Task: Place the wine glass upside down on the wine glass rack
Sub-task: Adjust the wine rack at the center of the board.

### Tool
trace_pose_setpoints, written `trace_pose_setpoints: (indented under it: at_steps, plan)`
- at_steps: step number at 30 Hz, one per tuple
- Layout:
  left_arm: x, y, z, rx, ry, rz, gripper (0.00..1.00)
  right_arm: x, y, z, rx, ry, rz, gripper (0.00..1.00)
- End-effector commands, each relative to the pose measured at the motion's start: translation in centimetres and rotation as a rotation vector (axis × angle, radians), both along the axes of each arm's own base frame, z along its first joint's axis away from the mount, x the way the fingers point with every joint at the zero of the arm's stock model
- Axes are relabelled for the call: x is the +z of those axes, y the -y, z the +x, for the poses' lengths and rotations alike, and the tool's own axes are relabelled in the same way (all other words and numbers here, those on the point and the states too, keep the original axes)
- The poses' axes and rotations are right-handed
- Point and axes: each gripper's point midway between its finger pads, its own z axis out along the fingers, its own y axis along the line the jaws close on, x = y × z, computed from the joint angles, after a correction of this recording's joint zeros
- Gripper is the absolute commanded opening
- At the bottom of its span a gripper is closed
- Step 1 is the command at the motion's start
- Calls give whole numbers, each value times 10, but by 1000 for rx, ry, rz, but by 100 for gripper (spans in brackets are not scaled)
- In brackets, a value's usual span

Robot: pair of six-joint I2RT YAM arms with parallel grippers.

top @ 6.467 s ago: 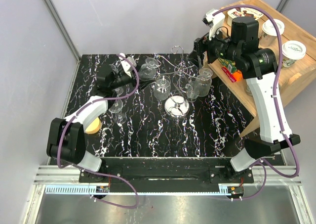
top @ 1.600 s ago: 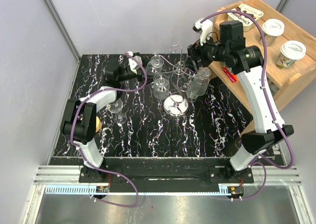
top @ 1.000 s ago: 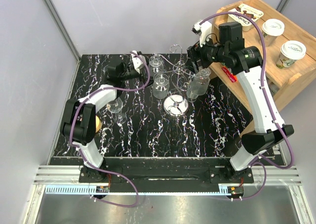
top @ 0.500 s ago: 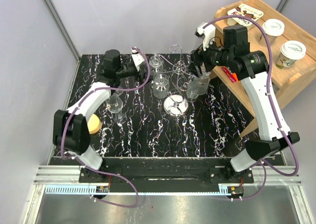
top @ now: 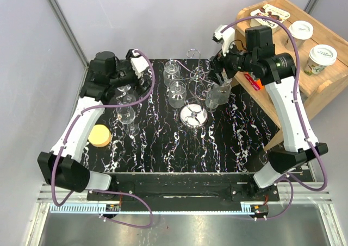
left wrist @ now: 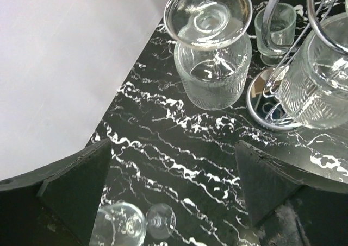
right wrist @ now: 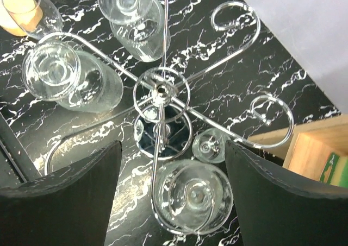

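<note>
The chrome wine glass rack [top: 194, 76] stands mid-table on its mirror disc base [top: 194, 116]. Three ribbed wine glasses hang upside down from its arms. One wine glass [top: 172, 70] [left wrist: 210, 67] hangs on the left arm, free of any grip. My left gripper [top: 136, 82] [left wrist: 174, 186] is open and empty, off to the left of that glass. My right gripper [top: 220, 75] [right wrist: 171, 194] hovers open above the rack's right side. A hanging glass [right wrist: 193, 196] lies below and between its fingers [right wrist: 60, 197], with gaps on both sides.
Two more wine glasses [top: 126, 114] [left wrist: 117, 229] stand on the table left of the rack. A yellow disc [top: 100, 136] lies further left. A wooden crate [top: 304, 50] with paper cups [top: 323, 56] stands at the right. A small glass [right wrist: 211, 145] sits beside the base.
My left arm has drawn back to the left, away from the rack, with its jaws wide apart. The glass on the left arm stays hanging. The right gripper has barely shifted.
</note>
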Motion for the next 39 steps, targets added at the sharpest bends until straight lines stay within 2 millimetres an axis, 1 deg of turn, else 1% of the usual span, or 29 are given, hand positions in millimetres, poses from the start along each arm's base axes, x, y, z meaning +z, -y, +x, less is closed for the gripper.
trace_pose_setpoints:
  at_steps: [1,7,11,15,17,22,25,27,30,32,39]
  plan:
    - [17,-29,-16,95,-3,89,99,16,-15,6,84,51,15,82]
    - [13,-54,-35,142,-25,191,99,7,-35,13,191,1,20,78]
    - [6,-63,-44,155,-40,240,99,0,-43,18,227,-14,7,75]
    - [5,-68,-54,139,-48,286,99,-6,-50,18,257,-20,2,73]
    - [1,-71,-60,129,-58,318,99,-10,-54,18,270,-26,0,71]
    - [-10,-80,-67,128,-70,384,99,-14,-60,16,296,-39,5,60]
    - [-15,-82,-70,124,-84,399,99,-16,-63,15,310,-43,4,53]
    - [-15,-82,-71,125,-84,398,99,-18,-65,15,313,-43,1,47]
    - [-14,-81,-72,122,-86,395,99,-19,-66,15,316,-46,-3,42]
    - [-13,-81,-71,123,-86,393,99,-20,-67,14,319,-46,-4,36]
    - [-15,-83,-71,133,-91,401,99,-19,-66,17,295,-38,-4,25]
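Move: The rack's hub lies about 6 cm left of the right hand, 3 cm ahead and 4 cm lower. The right hanging glass is 3 cm back and 1 cm to the right of that hand, some 12 cm below; the near-left hanging glass is 4 cm back and 16 cm to its left, equally low. From the left hand the hub is about 24 cm right, 5 cm ahead, near level. Right hand shifts 6 cm left, also forward and down, closing at the rack's hub; open left retreats back-left. ##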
